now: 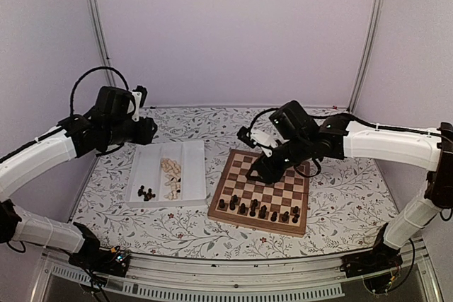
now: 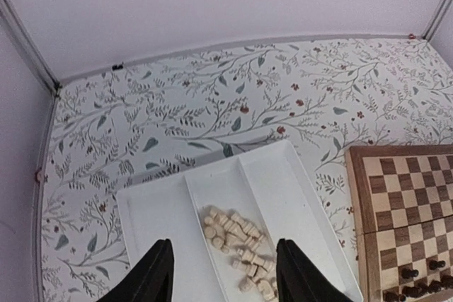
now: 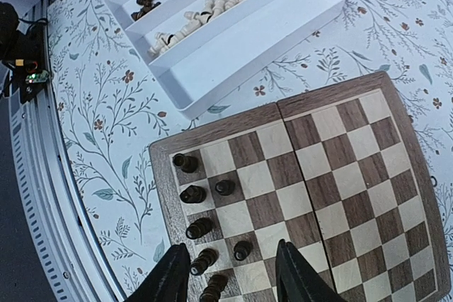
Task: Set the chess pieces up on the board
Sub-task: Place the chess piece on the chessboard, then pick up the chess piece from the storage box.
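Observation:
The board point(image 1: 272, 183) lies right of centre, with several dark chess pieces point(image 1: 259, 211) standing along its near rows. My right gripper point(image 3: 230, 249) hangs open over the board. A dark pawn point(image 3: 242, 250) stands free on a square below its jaws, beside other dark pieces point(image 3: 192, 194). My left gripper point(image 2: 223, 245) is open above the white tray point(image 2: 297, 196), with nothing between its fingers. Pale pieces point(image 2: 237, 242) lie heaped in the tray's middle compartment. A few dark pieces point(image 1: 145, 192) lie in its left compartment.
A floral cloth point(image 1: 340, 189) covers the table. A metal rail point(image 1: 233, 281) runs along the near edge, with a small electronics box point(image 3: 28, 68) on it. The tray's point(image 1: 193, 175) right compartment holds nothing. Pale lilac walls and frame posts point(image 1: 95, 26) close in the back.

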Available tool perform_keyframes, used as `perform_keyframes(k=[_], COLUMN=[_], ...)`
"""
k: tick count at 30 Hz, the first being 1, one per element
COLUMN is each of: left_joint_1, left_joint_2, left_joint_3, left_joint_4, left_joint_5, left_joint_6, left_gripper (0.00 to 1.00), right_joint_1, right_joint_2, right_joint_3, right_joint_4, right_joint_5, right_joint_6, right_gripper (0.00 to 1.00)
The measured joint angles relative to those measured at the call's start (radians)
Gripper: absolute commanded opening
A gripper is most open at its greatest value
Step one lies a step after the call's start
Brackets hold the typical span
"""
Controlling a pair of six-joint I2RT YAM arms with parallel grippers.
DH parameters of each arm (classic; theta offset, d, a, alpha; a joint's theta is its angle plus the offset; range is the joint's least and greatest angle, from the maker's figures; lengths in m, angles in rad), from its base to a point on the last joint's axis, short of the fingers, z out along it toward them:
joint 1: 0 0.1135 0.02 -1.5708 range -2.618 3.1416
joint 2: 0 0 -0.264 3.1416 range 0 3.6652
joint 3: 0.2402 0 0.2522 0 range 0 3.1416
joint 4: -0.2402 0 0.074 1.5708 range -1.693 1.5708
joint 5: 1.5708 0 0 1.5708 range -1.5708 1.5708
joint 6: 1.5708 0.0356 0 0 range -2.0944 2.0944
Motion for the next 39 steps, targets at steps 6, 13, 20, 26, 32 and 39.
perform_keyframes(k=[6, 13, 20, 26, 32, 39], left_joint_1=[0.065, 0.13, 0.154, 0.166, 0.177, 0.18], left_joint_2=[0.066, 0.242, 0.378, 0.408, 0.451, 0.502], left_joint_3=[-0.074, -0.097, -0.085, -0.069, -0.067, -0.064], left_joint_4=[-0.2, -0.328, -0.399, -0.408, -0.405, -0.403], left_joint_5=[0.148, 0.237, 0.22, 0.196, 0.177, 0.166], left_joint_6=[-0.121, -0.177, -0.208, -0.21, -0.212, -0.204], left_gripper=[0.36, 0.39, 0.38, 0.37, 0.3, 0.23], right_joint_1=[-0.035, -0.033, -0.033, -0.033, -0.033, -0.033], right_joint_2=[-0.037, -0.041, -0.085, -0.091, -0.091, -0.091], right_joint_3=[-0.051, -0.106, -0.178, -0.192, -0.195, -0.201], right_joint_4=[0.061, 0.098, 0.13, 0.15, 0.158, 0.173], right_joint_5=[-0.001, -0.006, -0.01, -0.015, -0.029, -0.033], right_joint_6=[0.013, 0.014, 0.025, 0.029, 0.029, 0.032], right_gripper=[0.44, 0.44, 0.44, 0.44, 0.44, 0.44])
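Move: The dark chess piece to fetch lies in the near end of the tray's left compartment, about 8 cm back from the empty left hand, 7 cm to its left and 24 cm below. Its dark fellows lie some 3 cm right of it; the pale pieces are roughly 8 cm right of it and 4 cm farther out, in the middle compartment. From the right hand, that dark piece is about 31 cm left, 3 cm ahead and 16 cm down. The left hand drops about 24 cm into the tray's left compartment, quickly at first and then easing, while drawing back and drifting left some 7 cm each way and tipping its fingers over some 55 degrees to point almost straight down. Its half-open fingers narrow on the way and narrow again low down, closing around the leftmost dark piece, as the empty right hand eases about 2 cm right and down over the chessboard, still open. ##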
